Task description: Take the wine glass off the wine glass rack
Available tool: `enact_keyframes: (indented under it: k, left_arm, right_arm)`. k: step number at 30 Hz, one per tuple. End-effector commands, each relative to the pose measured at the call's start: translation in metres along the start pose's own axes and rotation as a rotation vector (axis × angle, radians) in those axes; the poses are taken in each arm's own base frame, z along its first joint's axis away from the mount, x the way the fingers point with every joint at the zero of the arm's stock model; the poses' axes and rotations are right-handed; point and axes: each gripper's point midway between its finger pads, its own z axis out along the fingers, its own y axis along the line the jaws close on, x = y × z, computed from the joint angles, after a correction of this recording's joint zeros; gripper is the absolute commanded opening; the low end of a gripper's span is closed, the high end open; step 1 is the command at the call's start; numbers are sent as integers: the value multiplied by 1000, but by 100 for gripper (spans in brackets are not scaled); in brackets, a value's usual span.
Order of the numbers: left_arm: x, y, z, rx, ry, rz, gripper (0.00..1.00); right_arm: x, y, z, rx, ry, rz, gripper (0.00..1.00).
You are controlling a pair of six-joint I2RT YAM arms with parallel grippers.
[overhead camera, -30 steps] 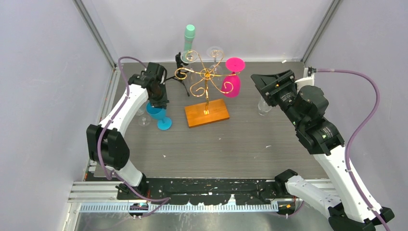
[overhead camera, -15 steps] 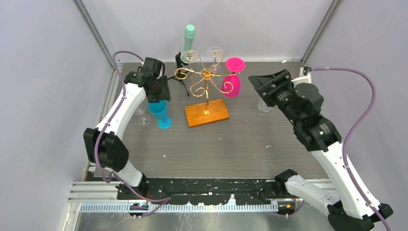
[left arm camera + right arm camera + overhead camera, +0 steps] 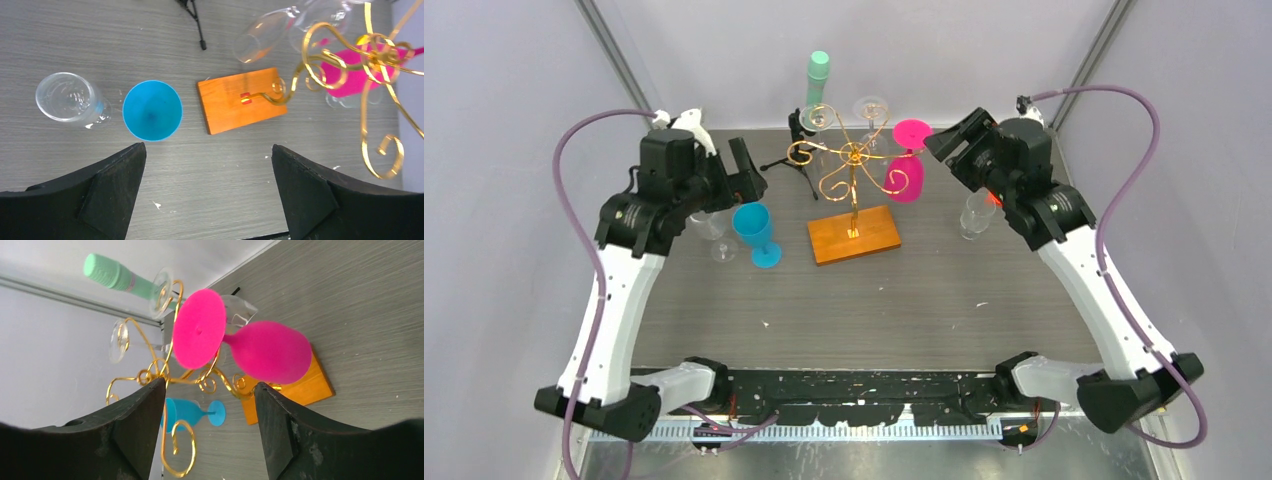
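Observation:
The wine glass rack (image 3: 854, 160), gold wire on an orange wooden base (image 3: 854, 235), carries a pink wine glass (image 3: 906, 178) upside down on its right arm and clear glasses (image 3: 871, 108) at the back. My right gripper (image 3: 951, 147) is open just right of the pink glass. In the right wrist view the pink glass (image 3: 270, 352) lies just beyond the fingertips, nothing between them (image 3: 210, 385). A blue wine glass (image 3: 754, 232) stands on the table left of the base. My left gripper (image 3: 740, 168) hangs open above it. It is empty (image 3: 207, 165), with the blue glass (image 3: 152, 110) below.
A clear glass (image 3: 709, 225) stands left of the blue one, another (image 3: 976, 213) right of the rack under my right arm. A green bottle (image 3: 818, 75) and a small black tripod (image 3: 799, 150) stand behind the rack. Grey walls close in on three sides.
My left gripper opened, let go of the blue glass, and rose back to the left. My right arm lowered and swung in toward the pink glass, jaws spreading a little wider.

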Motion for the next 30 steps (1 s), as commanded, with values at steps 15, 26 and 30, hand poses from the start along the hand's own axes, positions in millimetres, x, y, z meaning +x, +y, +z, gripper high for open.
enact_keyframes:
  k: [15,26,30]
  left_arm:
    - [9,-30,-61,218,-35,-5,100]
    - [8,-32,-70,234,-41,-5,100]
    - [6,-34,-72,243,-45,-5,100]
  right_arm:
    - [-25,24,68,-229,144,51,64]
    - [-15,24,66,-255,187,66,29]
    - [-13,24,68,-255,196,80,20]
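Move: The pink wine glass hangs foot-up on the rack; its foot is about 8 cm ahead of the right hand, 5 cm left and 2 cm lower. The rack's hub lies some 3 cm ahead and 15 cm left of that hand, and the foot of a clear hanging glass about 12 cm ahead and 12 cm left. From the left hand the pink foot is roughly 11 cm ahead and 29 cm right, near its height. Forward and a little down, the right hand reaches about 7.5 cm to the near right edge of the pink glass's foot, then eases left and slightly up, turning some 15 degrees counter-clockwise while its fingers close from well open to about a quarter, their tips coming around the rim. The left hand, still wide open, backs off about 6 cm and rises from the standing blue glass. ##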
